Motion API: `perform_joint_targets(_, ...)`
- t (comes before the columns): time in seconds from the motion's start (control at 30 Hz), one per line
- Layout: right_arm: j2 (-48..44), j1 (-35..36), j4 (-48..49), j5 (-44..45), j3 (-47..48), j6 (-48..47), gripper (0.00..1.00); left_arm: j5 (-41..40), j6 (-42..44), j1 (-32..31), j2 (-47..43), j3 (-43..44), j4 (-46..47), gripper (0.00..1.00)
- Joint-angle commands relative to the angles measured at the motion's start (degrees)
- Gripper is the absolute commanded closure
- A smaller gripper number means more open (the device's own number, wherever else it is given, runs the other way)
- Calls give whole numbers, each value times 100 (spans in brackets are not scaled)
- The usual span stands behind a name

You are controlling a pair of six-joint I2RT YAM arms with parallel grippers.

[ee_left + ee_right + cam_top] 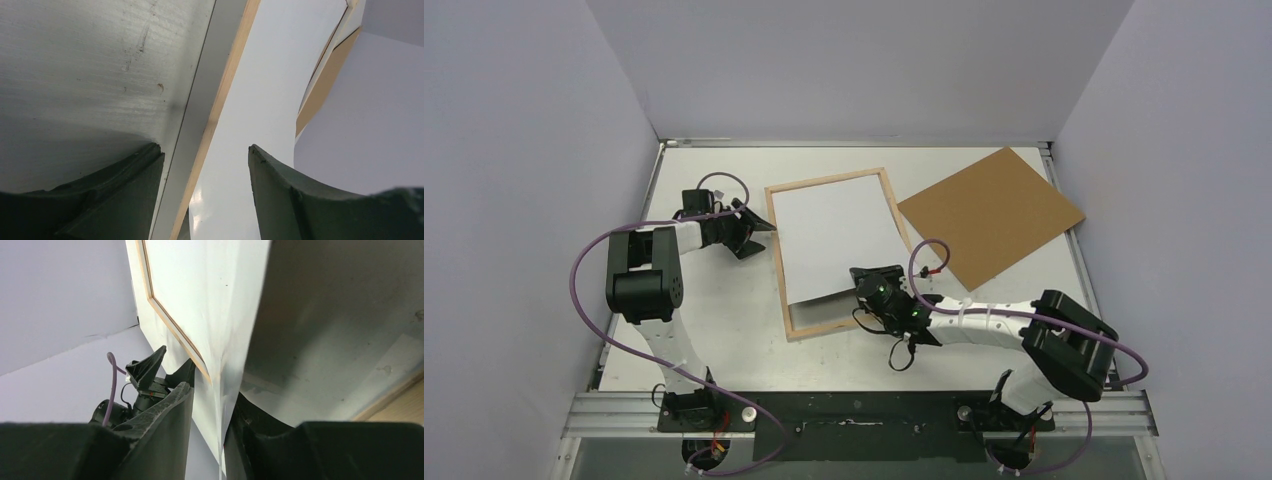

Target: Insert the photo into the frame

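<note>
The frame (pixel 824 326) lies flat mid-table with its light wood back up. The photo lies only partly in it, near side still raised, white back up and slightly askew, its near edge short of the frame's near rail. My right gripper (pixel 867 283) is at the photo's near right corner. In the right wrist view the photo's (pixel 210 300) edge runs between the fingers of the open right gripper (pixel 210 395), with a gap beside it. My left gripper (pixel 762 230) is open at the frame's far left corner. In the left wrist view the left gripper (pixel 205 155) straddles the wood rail (pixel 220 100).
A loose brown backing board (pixel 991 215) lies flat at the back right, overlapping the table's right edge. Grey walls close the table in on the left, back and right. Purple cables loop off both arms.
</note>
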Motion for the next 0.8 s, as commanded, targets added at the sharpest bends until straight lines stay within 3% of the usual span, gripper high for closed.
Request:
perform_joint_targets(0.0,132,51,417,39,190,1504,72,-182,181,3,76,132,-110,38)
perform_joint_targets(0.23,171,66,545,-101,177,1395,66,-182,220,7,70,157,-175,38)
perform_joint_targets(0.37,-108,73,121,-150,165,1301,48,-191,237,36,55,147,-202,38)
perform_joint_targets(0.53,-603,74,-1077,-225,343,1077,31,-263,282,64,8,186,-334,37)
perform_joint_targets(0.77,-1285,6,-3106,-781,594,813,24,-388,472,78,-42,315,-606,34)
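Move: The right hand has the near edge of the white-backed photo between its part-open fingers; the photo's middle lies about 15 cm ahead, 2 cm left. The frame's near side, where this edge must go, is some 5 cm back, 1 cm right and 8 cm below; its near-left corner is about 7 cm back and 14 cm left. The cardboard lies roughly 23 cm ahead, 33 cm right. From the left hand the near side is some 20 cm back, 20 cm right. Leftward first, about 1 cm with a slight dip, the right hand carries the photo's near edge on over the frame; then it turns back, spreading its fingers from about a quarter to three-quarters open so the edge comes free, and withdraws some 3 cm towards its base, 2–3 cm right and 2–3 cm up. The fingers tip down about 5 degrees. ##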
